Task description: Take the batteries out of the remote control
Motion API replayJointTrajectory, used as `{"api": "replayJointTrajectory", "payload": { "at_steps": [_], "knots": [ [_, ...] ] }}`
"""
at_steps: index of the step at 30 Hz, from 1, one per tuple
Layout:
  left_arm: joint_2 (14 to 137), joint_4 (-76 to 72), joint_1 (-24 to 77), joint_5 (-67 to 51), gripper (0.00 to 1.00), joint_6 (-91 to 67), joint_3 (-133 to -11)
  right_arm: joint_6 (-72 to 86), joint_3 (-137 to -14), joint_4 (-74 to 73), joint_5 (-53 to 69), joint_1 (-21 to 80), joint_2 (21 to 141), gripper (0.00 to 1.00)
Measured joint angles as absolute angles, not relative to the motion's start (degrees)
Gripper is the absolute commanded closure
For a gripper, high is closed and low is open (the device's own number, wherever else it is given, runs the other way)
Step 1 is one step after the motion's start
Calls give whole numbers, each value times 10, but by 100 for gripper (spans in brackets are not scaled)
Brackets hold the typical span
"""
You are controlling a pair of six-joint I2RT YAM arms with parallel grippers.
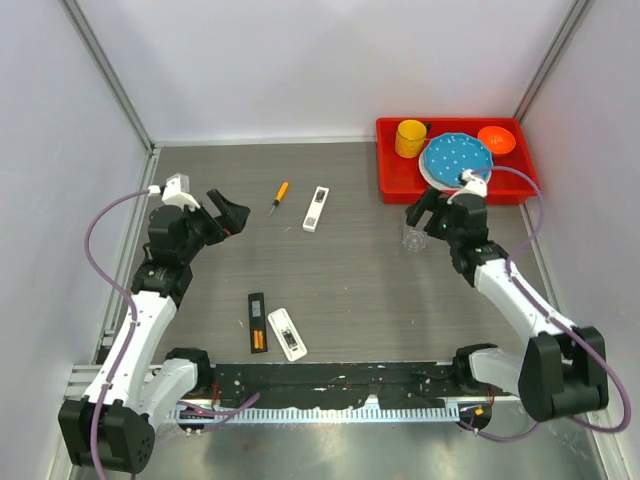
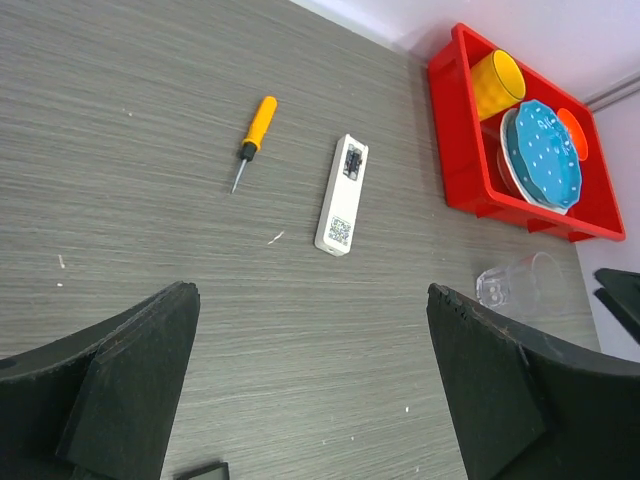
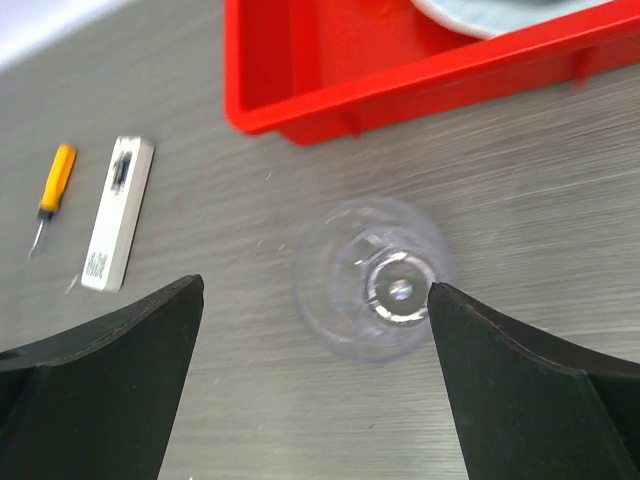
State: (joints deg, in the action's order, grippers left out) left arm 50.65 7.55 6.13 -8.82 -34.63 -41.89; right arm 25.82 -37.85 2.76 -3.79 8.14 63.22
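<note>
A black remote control [image 1: 256, 318] lies near the table's front, with orange batteries [image 1: 259, 339] showing in its near end. Next to it lies a short white remote-like piece [image 1: 287, 333] with a dark recess. A second, white remote [image 1: 316, 208] [image 2: 341, 194] [image 3: 118, 212] rests further back. My left gripper [image 1: 232, 217] [image 2: 310, 292] hangs open above bare table at the left, well away from the black remote. My right gripper [image 1: 420, 208] [image 3: 315, 287] is open above a clear glass [image 1: 415, 237] [image 3: 372, 275], holding nothing.
An orange-handled screwdriver [image 1: 279, 197] [image 2: 253, 139] lies left of the white remote. A red tray [image 1: 385, 170] [image 2: 465, 130] at the back right holds a yellow cup [image 1: 410, 138], a blue plate [image 1: 456, 157] and an orange bowl [image 1: 496, 140]. Walls close in left, right and behind.
</note>
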Motion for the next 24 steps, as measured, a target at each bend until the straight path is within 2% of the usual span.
{"api": "replayJointTrajectory", "payload": {
  "at_steps": [4,10,13,19,24],
  "knots": [
    [514,80,61,-98,0,-352,-419,249,-425,2,-18,143,709,0],
    [513,109,61,-115,0,-355,-424,237,-516,-20,-40,321,833,0],
    [501,140,61,-122,0,-352,-445,238,-567,-23,-48,378,893,0],
    [458,182,60,-113,0,-333,-502,253,-640,-22,-46,425,987,1],
    [533,218,60,-98,2,-299,-574,272,-642,-23,-37,423,1000,1]
  ]
}}
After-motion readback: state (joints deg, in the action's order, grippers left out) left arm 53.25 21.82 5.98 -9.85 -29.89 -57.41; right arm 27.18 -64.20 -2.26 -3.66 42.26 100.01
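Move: The far white remote lies about 28 cm to the right hand's left, 12 cm ahead and 16 cm below. The orange screwdriver is roughly 11 cm left of the remote and 4 cm farther out. The clear cup stands about 4 cm ahead of the right hand, practically in line sideways, its middle some 12 cm lower. From the left hand, the same remote is about 16 cm ahead, 18 cm right and 23 cm below. Towards the far white remote, away from the clear cup, the right hand sweeps left about 27 cm while sinking some 7 cm, turning roughly 30 degrees counter-clockwise and tipping farther down; it slows to a near stop just back of the remote, fingers wide open and touching nothing. The left hand, also open, first dips slightly and draws back, then rises to end about 5 cm higher. ##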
